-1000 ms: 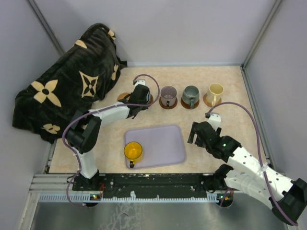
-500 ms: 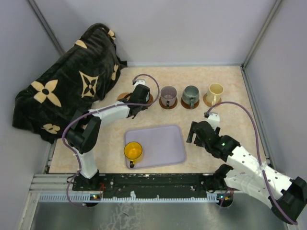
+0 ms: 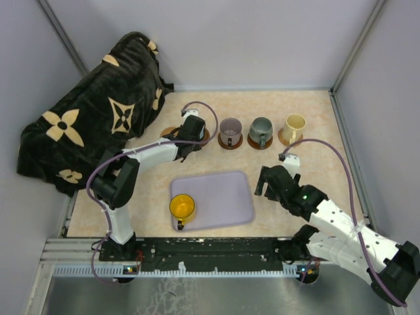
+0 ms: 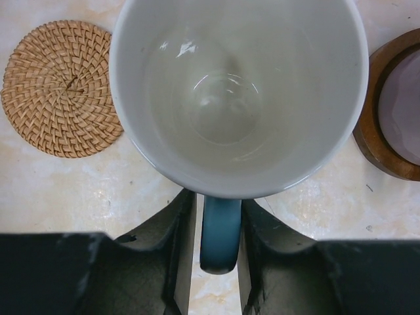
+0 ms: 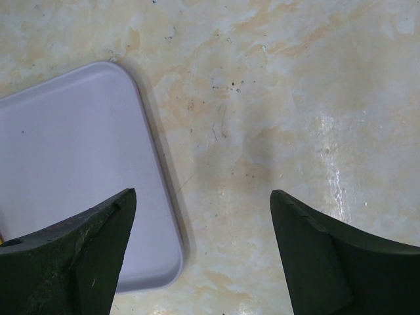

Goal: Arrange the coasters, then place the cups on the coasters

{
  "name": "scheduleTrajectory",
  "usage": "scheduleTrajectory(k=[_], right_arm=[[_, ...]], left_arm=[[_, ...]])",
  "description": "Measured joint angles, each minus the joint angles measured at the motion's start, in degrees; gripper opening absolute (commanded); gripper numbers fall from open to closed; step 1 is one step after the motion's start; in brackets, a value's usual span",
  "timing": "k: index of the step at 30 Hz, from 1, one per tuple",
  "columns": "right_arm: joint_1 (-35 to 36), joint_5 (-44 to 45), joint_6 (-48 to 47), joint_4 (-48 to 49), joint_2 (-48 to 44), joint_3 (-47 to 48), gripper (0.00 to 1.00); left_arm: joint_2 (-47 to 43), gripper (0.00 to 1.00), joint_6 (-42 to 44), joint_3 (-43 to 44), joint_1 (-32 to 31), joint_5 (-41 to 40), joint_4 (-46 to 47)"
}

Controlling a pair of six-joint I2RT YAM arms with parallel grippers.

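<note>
A white cup (image 4: 236, 92) with a blue handle (image 4: 220, 233) stands upright at the left end of the back row. My left gripper (image 4: 218, 216) (image 3: 190, 130) straddles that handle with its jaws slightly open, a thin gap showing beside it. A brown coaster's edge (image 3: 205, 136) peeks out beside the gripper. A woven coaster (image 4: 62, 88) lies bare to the cup's left. Mauve (image 3: 230, 129), dark grey-green (image 3: 260, 130) and cream (image 3: 294, 125) cups sit on coasters. The yellow cup (image 3: 182, 207) stands on the lavender tray (image 3: 220, 197). My right gripper (image 5: 202, 193) (image 3: 266, 182) hovers open and empty by the tray's right edge.
A black blanket (image 3: 92, 125) with tan flowers is bunched at the back left, overhanging the table. Grey walls close in the back and sides. The tray's corner (image 5: 65, 164) lies under my right gripper's left finger.
My left gripper's jaws have parted a little around the blue handle. Both arms and all cups stay where they were.
</note>
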Motion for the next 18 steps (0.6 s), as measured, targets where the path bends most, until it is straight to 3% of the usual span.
scheduleTrajectory(k=[7, 12, 18], right_arm=[[0.0, -0.2, 0.0, 0.1, 0.0, 0.0, 0.84], [0.0, -0.4, 0.0, 0.1, 0.0, 0.0, 0.84], [0.0, -0.4, 0.0, 0.2, 0.0, -0.1, 0.83]], left_arm=[[0.0, 0.51, 0.0, 1.0, 0.0, 0.1, -0.1], [-0.6, 0.54, 0.0, 1.0, 0.0, 1.1, -0.2], [-9.2, 0.55, -0.3, -3.3, 0.0, 3.5, 0.2]])
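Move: The left hand's fingers still straddle the blue handle of the white cup, whose middle is about 6 cm straight ahead at roughly hand height. The empty wicker coaster lies level with the cup and some 10 cm left of it; the purple mug stands about 12 cm right of the cup and 1 cm nearer. From the right hand the white cup is some 28 cm ahead, 25 cm left and slightly lower. Upward, slowly at first and then quickly, the left hand lifts about 5 cm off the white cup's handle, drawing back a little over 1 cm as it gets clear. The fingers, already loosening, keep opening to about half wide to release the handle, and the wrist tilts slightly, by under 10 degrees. ##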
